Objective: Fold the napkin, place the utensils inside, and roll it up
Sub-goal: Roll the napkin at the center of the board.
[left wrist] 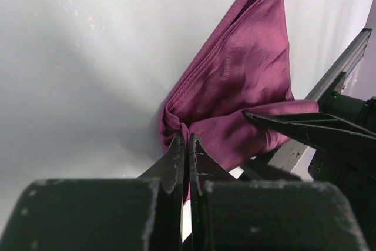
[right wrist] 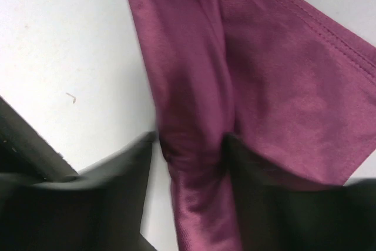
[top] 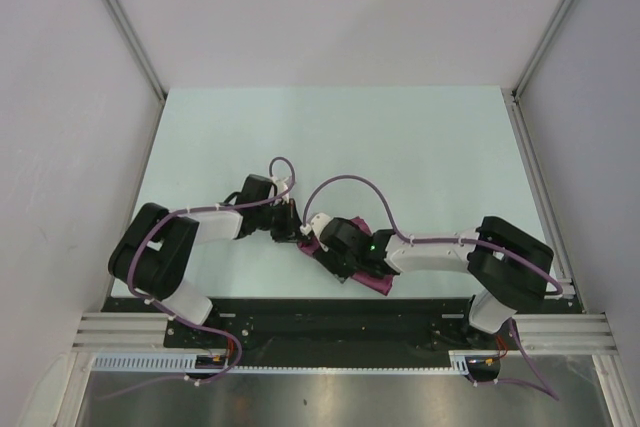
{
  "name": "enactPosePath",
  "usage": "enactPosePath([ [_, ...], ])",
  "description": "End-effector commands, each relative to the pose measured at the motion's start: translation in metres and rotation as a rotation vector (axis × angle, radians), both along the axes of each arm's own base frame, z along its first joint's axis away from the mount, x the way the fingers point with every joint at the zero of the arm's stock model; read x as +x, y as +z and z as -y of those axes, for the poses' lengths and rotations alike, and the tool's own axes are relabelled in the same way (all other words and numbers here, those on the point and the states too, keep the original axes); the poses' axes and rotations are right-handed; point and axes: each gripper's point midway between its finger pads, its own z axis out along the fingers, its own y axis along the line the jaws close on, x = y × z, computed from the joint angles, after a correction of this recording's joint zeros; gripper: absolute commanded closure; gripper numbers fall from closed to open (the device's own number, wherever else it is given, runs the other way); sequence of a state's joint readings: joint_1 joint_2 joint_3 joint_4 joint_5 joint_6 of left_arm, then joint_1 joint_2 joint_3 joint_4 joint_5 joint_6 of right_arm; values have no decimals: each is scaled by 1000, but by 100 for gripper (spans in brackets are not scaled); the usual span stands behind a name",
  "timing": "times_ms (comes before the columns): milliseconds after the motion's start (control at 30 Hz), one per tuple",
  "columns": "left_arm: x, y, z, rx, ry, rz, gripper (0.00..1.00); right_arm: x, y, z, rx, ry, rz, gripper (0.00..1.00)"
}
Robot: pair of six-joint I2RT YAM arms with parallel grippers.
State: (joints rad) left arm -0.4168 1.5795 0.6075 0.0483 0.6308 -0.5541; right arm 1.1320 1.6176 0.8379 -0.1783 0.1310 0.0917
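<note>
The maroon napkin (top: pixel 372 280) lies bunched near the table's front edge, mostly under my right wrist. Its folded body (left wrist: pixel 247 74) stretches away from my left gripper (left wrist: pixel 186 140), which is shut on a gathered end of the cloth. In the top view the left gripper (top: pixel 293 225) sits just left of the cloth. My right gripper (right wrist: pixel 190 142) stands open astride a rolled ridge of the napkin (right wrist: pixel 282 86): the right finger (right wrist: pixel 247 163) touches the cloth, and the left finger (right wrist: pixel 138 157) is blurred with a sliver of table beside it. No utensils are in view.
The pale table (top: pixel 400 147) is walled by white panels left, right and behind. A metal rail (left wrist: pixel 346 57) and black base plate (top: pixel 300 322) run along the near edge, close to the napkin. Purple cables (top: pixel 350 182) arch over both wrists.
</note>
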Motion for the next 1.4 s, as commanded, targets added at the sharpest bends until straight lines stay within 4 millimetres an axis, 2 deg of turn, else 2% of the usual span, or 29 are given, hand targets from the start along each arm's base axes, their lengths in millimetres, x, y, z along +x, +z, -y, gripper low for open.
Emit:
enactPosePath([
  [0,14,13,5,-13,-13,66,99,-14,-19,4,-12,5,-122,58],
  [33,17,15,5,-14,-8,77,96,-14,-20,5,-10,6,-136,62],
  [100,24,24,4,-17,7,106,81,-26,-23,3,24,45,-225,68],
  [133,29,28,2,-12,23,122,65,-29,-21,0,44,60,-243,70],
  [233,43,44,-7,-13,72,173,47,-37,-18,-3,111,96,-341,72],
  [333,52,53,-19,9,127,221,41,-41,-13,-6,181,117,-424,73],
  [367,53,53,-23,23,142,235,41,-45,-10,-8,205,132,-458,74],
  [400,51,56,-25,24,142,257,40,-41,-11,-6,226,117,-476,74],
  [467,49,61,-23,-6,126,297,40,-44,-8,-7,270,129,-529,75],
  [533,40,60,-21,-34,109,308,41,-36,-9,-3,306,104,-561,75],
  [600,36,65,-17,-71,91,332,41,-35,-7,-2,340,107,-596,75],
  [733,21,61,-9,-96,47,342,43,-25,-11,7,385,71,-663,76],
  [900,5,60,4,-118,-4,354,44,-19,-16,8,446,62,-722,77],
  [1133,-1,44,0,-96,11,321,44,-13,-23,14,474,30,-765,78],
  [1367,1,43,-6,-65,41,345,42,-11,-29,17,476,14,-782,79],
])
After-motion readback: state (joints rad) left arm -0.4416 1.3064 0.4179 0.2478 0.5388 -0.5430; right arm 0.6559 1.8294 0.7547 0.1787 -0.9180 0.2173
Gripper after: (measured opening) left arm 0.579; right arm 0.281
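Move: The left end of the napkin's roll is still pinched in my left fingers. From that hand the roll's middle lies about 7 cm right and 5 cm back, and the flat part some 13 cm right and 3 cm back, both about 1 cm lower. My open right fingers already straddle the roll's middle, 1 cm or so below the hand point. From there the left end is about 7 cm left and 5 cm ahead, the flat part roughly 6 cm right and 2 cm ahead. I close my right fingers around the roll's middle and, almost in place, swing that wrist some 50 degrees, from pointing forward-left and steeply down to flatter, leftward and slightly back. Meanwhile my left fingers open and let go of the end; that hand goes forward and up about 5 cm each, then comes back to hover open some 3.5 cm above where it began. ##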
